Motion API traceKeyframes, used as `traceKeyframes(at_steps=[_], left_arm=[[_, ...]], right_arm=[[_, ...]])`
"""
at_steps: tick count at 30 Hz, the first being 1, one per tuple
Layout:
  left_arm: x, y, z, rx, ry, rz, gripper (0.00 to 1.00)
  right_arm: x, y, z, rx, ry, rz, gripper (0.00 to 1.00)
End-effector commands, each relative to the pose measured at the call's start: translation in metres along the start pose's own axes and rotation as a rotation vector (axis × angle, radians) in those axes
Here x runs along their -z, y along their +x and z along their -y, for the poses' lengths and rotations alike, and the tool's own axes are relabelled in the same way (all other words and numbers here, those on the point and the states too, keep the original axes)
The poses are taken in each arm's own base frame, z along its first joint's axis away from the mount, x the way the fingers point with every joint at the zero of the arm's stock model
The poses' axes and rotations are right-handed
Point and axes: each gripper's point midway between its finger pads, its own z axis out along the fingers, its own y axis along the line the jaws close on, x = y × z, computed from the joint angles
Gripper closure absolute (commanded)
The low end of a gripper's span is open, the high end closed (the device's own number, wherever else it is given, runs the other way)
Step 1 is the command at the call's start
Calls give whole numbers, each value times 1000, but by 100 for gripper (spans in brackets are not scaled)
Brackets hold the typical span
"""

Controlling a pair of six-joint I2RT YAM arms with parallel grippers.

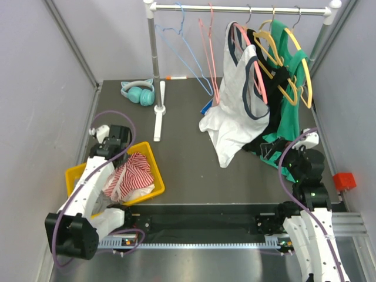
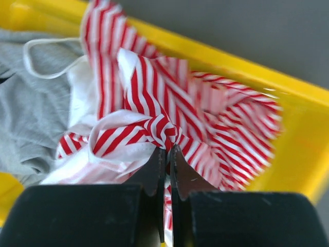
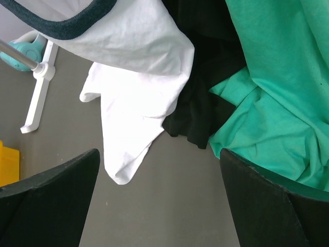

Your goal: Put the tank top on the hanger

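The red-and-white striped tank top (image 1: 132,173) lies bunched in the yellow bin (image 1: 154,164) at the near left. In the left wrist view my left gripper (image 2: 167,149) is shut on a fold of the tank top (image 2: 154,103), its jaws pressed together on the fabric. The thin salmon-pink hanger (image 1: 208,53) hangs bare from the rail (image 1: 241,9) at the back, to the right of a light blue hanger (image 1: 185,50). My right gripper (image 3: 159,154) stands open by the lower ends of the hanging clothes at the right, nothing between its fingers.
A grey garment (image 2: 31,113) lies in the bin beside the tank top. A white top with navy trim (image 1: 238,106), a black garment (image 3: 200,103) and a green one (image 1: 288,123) hang on the right. Teal headphones (image 1: 139,91) and the rack's foot (image 1: 158,117) sit at the back left.
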Motion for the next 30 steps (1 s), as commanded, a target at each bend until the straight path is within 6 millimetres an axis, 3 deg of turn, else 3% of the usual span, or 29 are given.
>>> traceKeyframes(at_steps=[1,2,3,5,6,8,9,10,11,12,13,14,15,16,19,22,23,25,26,28,29,30], left_arm=[[70,-88,68,51,386,190,100],[87,-102,82,57,475,220,100],[118,-118,100,52,611,239,100],[152,-136,120,24,745,288,100],[183,-153,129,18,833,329,100],[209,-162,148,-32,919,348,100],[241,-180,153,-30,984,403,100],[265,-173,167,-80,1071,393,100],[273,-172,183,-111,1098,386,100],[308,-184,189,-118,1162,442,100],[336,-171,202,-178,1238,447,100],[344,-166,218,-204,1272,431,100],[369,-171,220,-199,1332,453,100],[390,-164,228,-204,1407,448,100],[423,-153,239,-210,1525,448,100],[408,-138,247,-227,1497,404,100],[387,-122,250,-257,1455,361,100],[362,-100,253,-284,1413,297,100],[333,-75,255,-323,1362,230,100],[307,-42,255,-372,1310,154,100],[277,-13,255,-418,1251,92,100],[262,3,255,-438,1207,64,100]], right_arm=[[1,-13,-7,27,-26,22,0],[1,-13,-8,33,-29,21,0],[2,-16,-9,37,-30,23,0],[3,-20,-10,49,-32,31,0],[3,-22,-11,52,-32,31,0],[4,-27,-13,57,-32,37,0],[4,-28,-14,59,-33,36,0],[5,-30,-14,61,-34,38,0],[5,-32,-16,66,-38,40,0],[4,-33,-16,69,-38,39,0],[5,-35,-17,71,-40,41,0],[5,-37,-18,76,-40,41,0],[5,-38,-18,77,-41,39,0],[6,-38,-18,78,-39,38,0],[8,-41,-19,82,-37,42,1],[10,-41,-19,79,-29,39,0],[12,-41,-18,81,-28,41,0],[12,-37,-17,80,-21,28,0],[12,-37,-16,82,-19,27,0],[13,-33,-15,80,-15,15,0],[13,-33,-14,81,-14,13,0],[13,-31,-14,79,-14,8,0]])
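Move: The left hand already grips the striped tank top in the yellow tray. The open table it is taken to lies about 33 cm to its right and 8 ahead, some 4 lower. The pink hanger hangs about 28 ahead, 38 right and 20 up; the blue hanger is about 8 cm left of that, and the white tank top about 12 right of it and 6 nearer. From the right hand, that open table is about 27 cm left, 6 ahead, 13 below. Up and forward, then in a fast sweep to the right, the left hand whips the striped tank top out of the tray, rising nearly 40 cm before sinking about 10 in front of the hangers, some 30 cm right of its start. The wrist swings clockwise about 60 degrees while the fingers tip up from steeply down to nearly level, pointing forward-right, still shut on the cloth. ##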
